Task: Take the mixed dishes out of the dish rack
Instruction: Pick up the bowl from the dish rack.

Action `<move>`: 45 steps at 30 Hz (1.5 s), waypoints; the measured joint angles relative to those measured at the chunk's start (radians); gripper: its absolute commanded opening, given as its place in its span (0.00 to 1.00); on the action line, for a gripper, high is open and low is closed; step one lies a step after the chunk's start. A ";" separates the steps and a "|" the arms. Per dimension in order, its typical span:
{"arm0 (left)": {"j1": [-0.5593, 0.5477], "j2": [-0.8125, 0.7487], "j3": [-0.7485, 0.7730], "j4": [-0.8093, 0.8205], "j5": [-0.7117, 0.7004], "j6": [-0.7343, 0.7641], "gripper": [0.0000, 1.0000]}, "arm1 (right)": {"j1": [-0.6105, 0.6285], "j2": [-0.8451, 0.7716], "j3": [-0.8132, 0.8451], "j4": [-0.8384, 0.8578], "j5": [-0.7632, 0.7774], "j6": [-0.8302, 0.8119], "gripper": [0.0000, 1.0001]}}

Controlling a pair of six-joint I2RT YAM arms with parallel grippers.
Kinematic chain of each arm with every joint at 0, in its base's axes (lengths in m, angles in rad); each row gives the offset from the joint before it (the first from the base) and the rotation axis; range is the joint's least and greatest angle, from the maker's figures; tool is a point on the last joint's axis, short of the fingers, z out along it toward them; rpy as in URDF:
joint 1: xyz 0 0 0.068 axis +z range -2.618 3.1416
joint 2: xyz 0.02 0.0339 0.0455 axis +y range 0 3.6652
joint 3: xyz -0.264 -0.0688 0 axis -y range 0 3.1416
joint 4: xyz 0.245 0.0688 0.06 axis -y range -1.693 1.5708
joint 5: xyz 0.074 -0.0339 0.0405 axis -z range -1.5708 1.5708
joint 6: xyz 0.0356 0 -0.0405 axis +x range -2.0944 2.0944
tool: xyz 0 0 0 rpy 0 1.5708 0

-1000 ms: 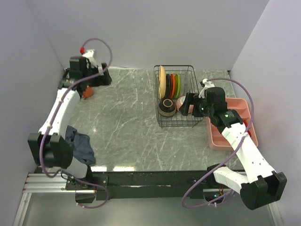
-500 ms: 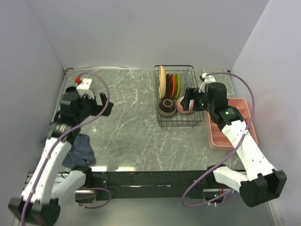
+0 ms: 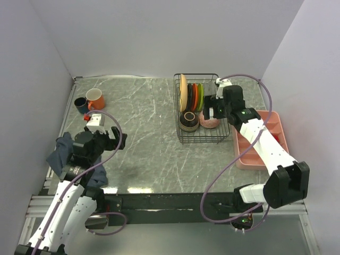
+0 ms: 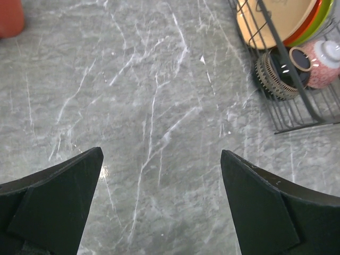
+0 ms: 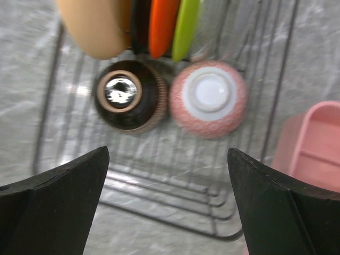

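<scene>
The black wire dish rack stands right of the table's middle. In its slots stand a tan plate, a dark plate, an orange-red plate and a green plate. In front of them lie a brown bowl and a pink speckled bowl. An orange mug and a small dark-blue cup stand on the table at the back left. My right gripper hovers open above the rack's right side, over the speckled bowl. My left gripper is open above bare table at the near left, holding nothing.
A pink divided tray lies right of the rack, close to my right arm. A blue cloth is bunched at the near left edge beside my left arm. The grey marble table spans the space between walls on three sides.
My left arm has pulled back from the back-left corner to the near left, uncovering the mug and cup standing there. My right gripper has moved farther over the rack.
</scene>
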 measured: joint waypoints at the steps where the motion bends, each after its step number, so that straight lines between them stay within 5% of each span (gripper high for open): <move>1: -0.005 -0.004 -0.018 0.008 -0.007 -0.001 1.00 | 0.001 0.012 0.000 0.006 0.016 -0.031 1.00; 12: -0.058 -0.006 -0.047 0.076 -0.068 0.016 0.99 | 0.032 0.120 -0.069 0.066 0.140 -0.484 1.00; 20: -0.078 0.007 -0.047 0.092 -0.076 0.020 1.00 | 0.072 0.206 -0.070 0.100 0.160 -0.668 1.00; 45: -0.083 0.040 -0.047 0.098 -0.099 0.023 0.99 | 0.151 0.407 -0.069 0.232 0.267 -0.767 1.00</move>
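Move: The pink bowl leans in the rack about 7 cm ahead of the right hand, neither left nor right of it, and roughly 15 cm below. The black bowl stands some 9 cm to the left of the pink bowl; the green plate is upright about 9 cm beyond it and 4 cm to its left. The pink tray sits about 22 cm to the hand's right. From the left hand, the pink bowl lies some 18 cm ahead, 35 cm right and 14 cm below. Down onto the pink bowl goes the right hand, sinking about 14 cm while easing roughly 5 cm forward, with a small swing right that comes back left. On the way it rolls some 50 degrees, left side dropping and turning counter-clockwise, so the wide-open fingers come down to either side of the bowl's near part; contact can't be made out. ##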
